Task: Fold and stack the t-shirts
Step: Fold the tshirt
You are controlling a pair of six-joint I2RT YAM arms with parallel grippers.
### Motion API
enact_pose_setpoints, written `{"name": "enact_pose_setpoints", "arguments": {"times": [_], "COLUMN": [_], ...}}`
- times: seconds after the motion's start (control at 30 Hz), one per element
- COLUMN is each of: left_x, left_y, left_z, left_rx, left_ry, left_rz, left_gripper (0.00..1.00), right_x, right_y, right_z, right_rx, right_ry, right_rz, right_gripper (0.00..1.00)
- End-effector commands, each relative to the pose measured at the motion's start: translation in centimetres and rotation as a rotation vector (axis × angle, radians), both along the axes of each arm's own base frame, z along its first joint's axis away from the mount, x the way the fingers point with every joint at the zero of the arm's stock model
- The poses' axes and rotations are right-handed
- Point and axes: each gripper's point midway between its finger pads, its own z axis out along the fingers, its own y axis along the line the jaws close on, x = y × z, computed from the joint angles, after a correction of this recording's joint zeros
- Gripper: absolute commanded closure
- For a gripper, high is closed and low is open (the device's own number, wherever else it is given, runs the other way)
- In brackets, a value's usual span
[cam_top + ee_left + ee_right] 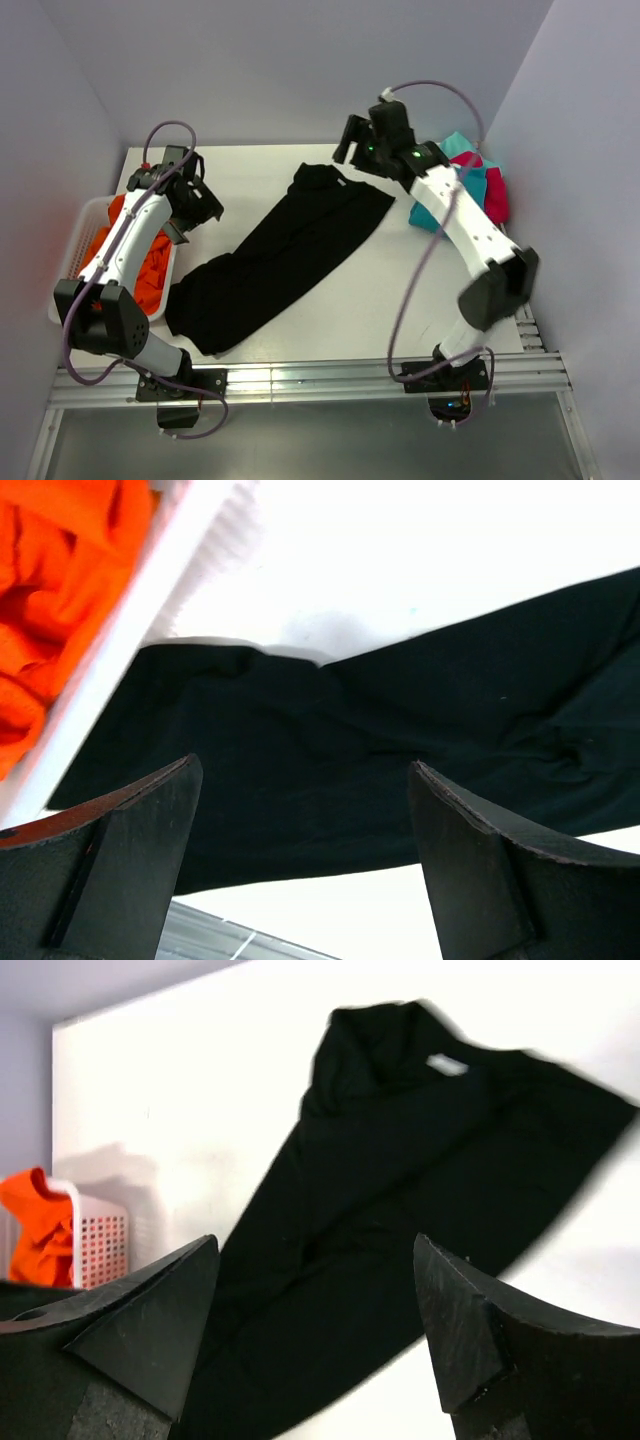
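A large black t-shirt [280, 255] lies folded lengthwise in a long diagonal strip across the white table [250, 165], collar end at the far right. My left gripper [195, 215] hangs open above the table beside the basket, left of the shirt's lower half [350, 770]. My right gripper [345, 140] is open and raised above the shirt's collar end [400, 1150], holding nothing. An orange t-shirt [150, 270] fills the white basket [70, 250]. Teal and pink-red t-shirts [470, 180] sit piled at the far right, partly behind the right arm.
The white basket [130, 640] stands at the table's left edge, close to my left arm. Metal rails [320, 380] run along the near edge. Grey walls close in the back and both sides.
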Motion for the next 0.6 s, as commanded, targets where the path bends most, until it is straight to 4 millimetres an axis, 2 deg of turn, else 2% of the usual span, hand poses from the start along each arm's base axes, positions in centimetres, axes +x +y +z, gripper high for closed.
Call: {"name": "enact_pose_setpoints", "arguments": {"times": [0.0,0.1,0.2,0.23,0.37,0.43,0.47,0.5,0.57], "left_x": [2.2,3.0,3.4,3.5,3.5,3.3,3.2,2.8,2.2], "left_y": [-1.1,-1.6,-2.1,-2.2,-2.7,-2.7,-2.6,-2.6,-2.4], "left_z": [0.5,0.1,-0.3,-0.3,0.1,0.4,0.7,0.7,1.0], "left_rx": [-0.051,-0.072,-0.090,-0.094,-0.117,-0.116,-0.115,-0.114,-0.109], "left_ry": [-0.057,-0.064,-0.057,-0.057,-0.060,-0.061,-0.069,-0.063,-0.071], "left_rz": [-0.005,-0.005,-0.005,-0.005,-0.011,-0.012,-0.013,-0.013,-0.008], "left_gripper": [0.10,0.10,0.11,0.11,0.11,0.11,0.11,0.12,0.11], "right_x": [-4.9,-8.7,-10.6,-10.8,-10.2,-8.9,-8.2,-7.9,-6.8], "right_y": [-5.7,-7.2,-7.4,-7.2,-7.3,-7.3,-7.2,-7.1,-6.7], "right_z": [-7.6,-12.3,-15.4,-15.9,-17.7,-18.4,-18.1,-19.1,-19.1], "right_rx": [-0.218,-0.274,-0.269,-0.262,-0.298,-0.338,-0.344,-0.360,-0.352], "right_ry": [0.226,0.402,0.498,0.510,0.573,0.595,0.592,0.613,0.602], "right_rz": [-0.118,-0.130,-0.128,-0.127,-0.117,-0.118,-0.119,-0.117,-0.118], "right_gripper": [0.14,0.14,0.14,0.14,0.14,0.14,0.14,0.14,0.14]}}
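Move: The right hand hangs open and empty, high over the table. The right end of the black t-shirt lies some 27 cm below it, about level fore and aft and 5 cm to its right. The t-shirt's left end lies about 26 cm back and 32 cm left; the folded shirt pile is some 24 cm right and 1 cm farther out. From the left hand, the t-shirt's right end lies roughly 12 cm ahead, 37 cm right and 17 cm below. Heading for the right end of the black t-shirt, the right hand plunges about 21 cm while drawing back and to the right, then eases forward a little, low beside the shirt's near edge. Its wrist tips the wide-open fingers some 40 degrees to point down. The empty left hand drifts about 3 cm forward and right, sinking slightly, and stays open. ##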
